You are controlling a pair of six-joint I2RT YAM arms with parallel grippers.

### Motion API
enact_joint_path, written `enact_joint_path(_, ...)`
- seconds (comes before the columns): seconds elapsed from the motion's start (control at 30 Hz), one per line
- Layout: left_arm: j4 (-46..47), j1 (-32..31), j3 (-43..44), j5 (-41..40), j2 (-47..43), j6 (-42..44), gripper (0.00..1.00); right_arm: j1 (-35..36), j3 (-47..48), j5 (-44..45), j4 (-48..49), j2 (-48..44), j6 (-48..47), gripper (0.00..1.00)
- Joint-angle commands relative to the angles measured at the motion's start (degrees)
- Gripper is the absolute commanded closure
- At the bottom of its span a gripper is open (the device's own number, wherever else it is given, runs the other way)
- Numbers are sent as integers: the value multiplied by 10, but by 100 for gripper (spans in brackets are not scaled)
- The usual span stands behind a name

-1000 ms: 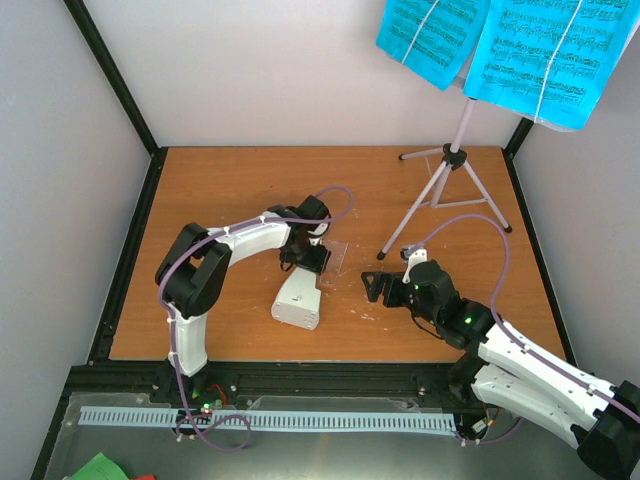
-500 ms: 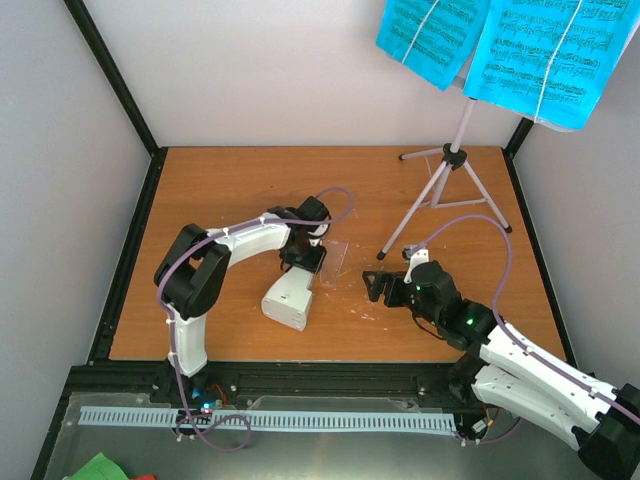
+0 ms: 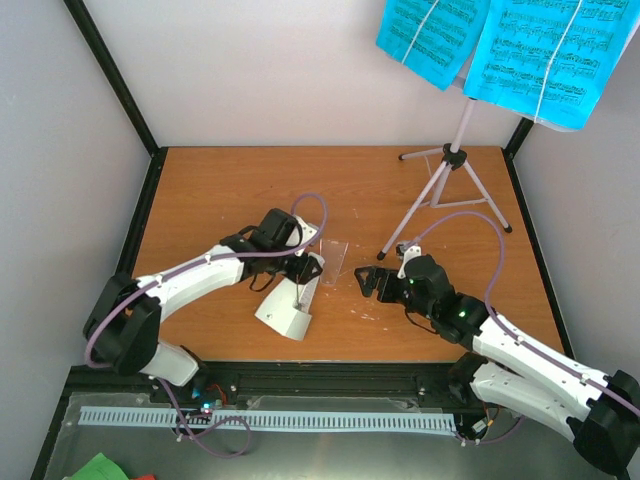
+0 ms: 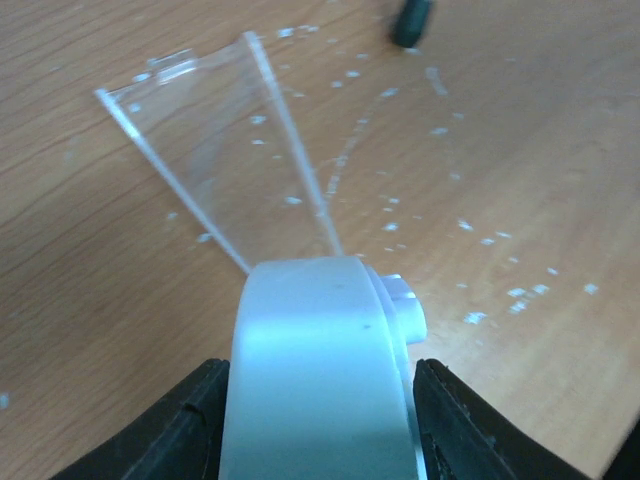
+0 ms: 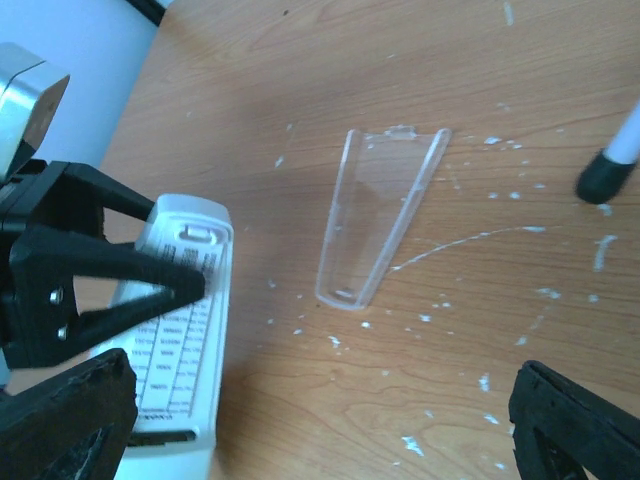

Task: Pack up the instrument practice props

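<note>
The white metronome [image 3: 285, 312] lies tilted on the wooden table, its narrow top between the fingers of my left gripper [image 3: 303, 275], which is shut on it. In the left wrist view the metronome's [image 4: 315, 360] white body fills the gap between both black fingers [image 4: 185, 425]. Its clear tapered cover [image 3: 333, 260] lies flat on the table just beyond, apart from the body. My right gripper [image 3: 372, 283] hovers open to the right of the cover [image 5: 385, 220], holding nothing. At the back right stands the lilac music stand [image 3: 448, 185], carrying the cyan sheet-music pages [image 3: 545, 55].
One black-tipped stand foot [image 5: 605, 175] rests near my right gripper. White flecks dot the table [image 3: 220, 190]. Walls and black frame posts [image 3: 115, 75] close in the left, back and right. A white slotted cable tray [image 3: 300, 420] runs along the front edge.
My left gripper closed on the metronome and lifted its top end, tipping it, while the elbow swung leftward. The right gripper crept slightly left, still open.
</note>
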Motion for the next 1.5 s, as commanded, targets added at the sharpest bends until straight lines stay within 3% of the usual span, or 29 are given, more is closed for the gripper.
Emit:
enact_joint_path(0.0, 72, -19, -23, 107, -55, 60, 64, 1, 33, -50, 36, 28, 28, 0)
enact_joint_path(0.23, 111, -49, -54, 144, -104, 82, 64, 2, 47, -114, 77, 60, 50, 7)
enact_joint_path(0.43, 116, -93, -67, 117, -117, 96, 64, 1, 48, -163, 101, 75, 79, 13)
enact_joint_path(0.8, 130, -99, -65, 140, -100, 93, 64, 5, 55, -221, 121, 119, 82, 27)
enact_joint_path(1.07, 124, -104, -63, 122, -96, 99, 64, 18, 71, -244, 115, 151, 72, 32)
enact_joint_path(1.2, 125, -104, -65, 113, -100, 100, 64, 19, 74, -255, 108, 159, 70, 38)
enact_joint_path(1.37, 124, -105, -64, 110, -99, 100, 63, 20, 77, -258, 110, 168, 67, 54)
enact_joint_path(1.47, 124, -105, -64, 108, -100, 100, 57, 20, 77, -248, 109, 168, 65, 61)
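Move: Across from the right hand, the white prop is already held near its narrow end by the left fingers: its middle lies about 15 cm to the right hand's left, 2 cm back and 6 cm below. From the left hand that middle is 6 cm back, 2 cm left and 2 cm down; the open right gripper is roughly 14 cm to its right, 4 cm back, 5 cm higher. The clear tray lies 5 cm ahead, 4 cm right and 11 cm below the left hand. Bringing the white prop back about 8 cm, with some rightward travel and a rise, the left hand swivels clockwise by some 20 degrees towards the right hand, then holds it there. The right hand reaches left to meet it, turning counter-clockwise and tipping down, its wide-open fingers closing about halfway to straddle and pinch the narrow end just past the left fingers, which keep their grip. ##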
